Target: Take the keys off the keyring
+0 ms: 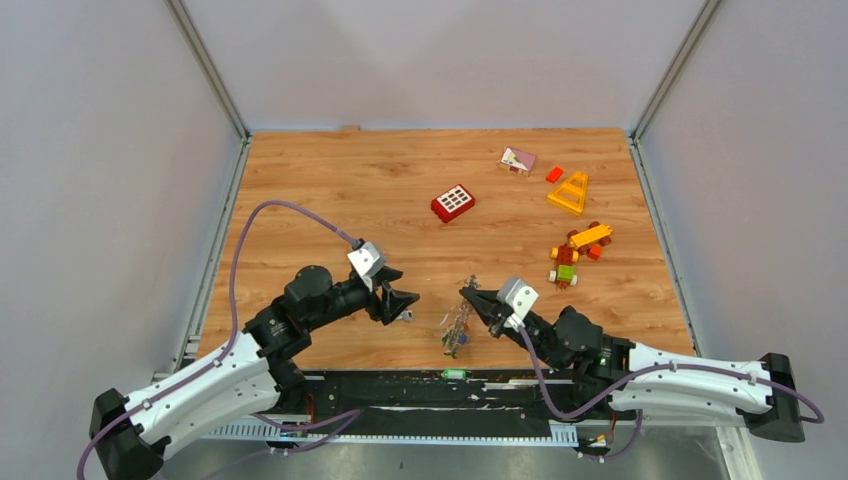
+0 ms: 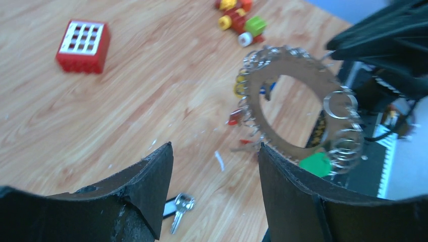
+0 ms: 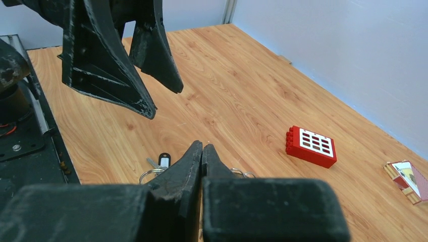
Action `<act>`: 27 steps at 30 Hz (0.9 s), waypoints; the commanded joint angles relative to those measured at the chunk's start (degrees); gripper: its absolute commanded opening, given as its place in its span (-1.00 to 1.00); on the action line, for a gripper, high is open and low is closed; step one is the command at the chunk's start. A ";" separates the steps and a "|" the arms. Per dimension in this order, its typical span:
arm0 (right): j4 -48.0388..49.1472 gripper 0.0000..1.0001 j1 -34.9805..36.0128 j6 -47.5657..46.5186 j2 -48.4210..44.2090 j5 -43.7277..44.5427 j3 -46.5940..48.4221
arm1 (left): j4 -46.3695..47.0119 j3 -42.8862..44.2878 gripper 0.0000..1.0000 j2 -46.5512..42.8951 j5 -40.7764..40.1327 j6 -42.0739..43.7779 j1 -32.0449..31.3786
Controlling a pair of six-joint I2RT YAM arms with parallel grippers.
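Observation:
The keyring (image 2: 298, 108) is a grey ring fringed with small keys (image 2: 241, 85) and wire loops. It hangs upright above the table, and my right gripper (image 1: 468, 294) is shut on its top edge. In the right wrist view the shut fingertips (image 3: 202, 146) hide most of the ring; only small loops (image 3: 243, 174) show beside them. My left gripper (image 2: 216, 148) is open with nothing between its fingers, just left of the ring. One loose silver key (image 2: 180, 204) with a black-framed tag lies on the wood under it, also seen as the loose key (image 1: 405, 317).
A red brick (image 1: 453, 203) with a white grid lies mid-table. A brick toy car (image 1: 575, 255), a yellow triangle piece (image 1: 569, 192), a small orange brick (image 1: 554, 174) and a pink-white block (image 1: 517, 160) sit at the back right. The black base strip (image 1: 400, 390) runs along the near edge.

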 commanded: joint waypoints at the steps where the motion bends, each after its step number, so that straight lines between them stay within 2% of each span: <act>1: 0.03 -1.00 -0.31 -3.53 -3.00 -4.94 3.48 | 13.53 -3.75 0.39 -3.95 10.50 1.55 0.24; 4: -2.07 -1.00 -0.31 -4.80 -3.58 -7.26 4.61 | 17.86 -5.50 0.30 -5.09 14.95 1.39 0.24; 8: -2.28 -1.00 -0.33 -5.10 -3.59 -8.67 5.22 | 22.66 -6.05 0.05 -4.33 22.54 0.01 0.22; 14: -2.42 -1.00 -0.39 -5.16 -3.15 -9.20 6.15 | 34.25 -8.67 -0.19 -1.71 31.72 -6.42 0.08; 19: -3.21 -1.00 -0.40 -5.72 -3.41 -9.58 7.07 | 31.50 -10.06 -0.19 -1.55 28.70 -4.23 -2.04; 27: -6.39 -1.00 -0.46 -9.49 -5.94 -15.28 7.68 | 34.72 -13.32 -0.20 -2.90 27.17 -4.97 -3.28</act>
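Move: The keyring hangs from the right hand's shut fingers, its middle about 5 cm back, 1 cm left and 5 cm below that hand. From the open, empty left hand, its middle lies some 8 cm back and 9 cm to the right, about level. The loose key lies on the table about 3 cm back, 2 cm left and 19 cm below the left hand; the red block is roughly 25 cm ahead and 10 cm right of it, on the table. Still pinching the keyring, the right hand eases some 3 cm back and up while turning slightly counter-clockwise. The left hand comes back about 9 cm and some 4 cm right, up to the split rings on its near side, rising 5 cm before sinking by half that; it swings clockwise some 30 degrees to point right, its fingers closing partway and staying apart. Whether they touch the rings can't be seen. ##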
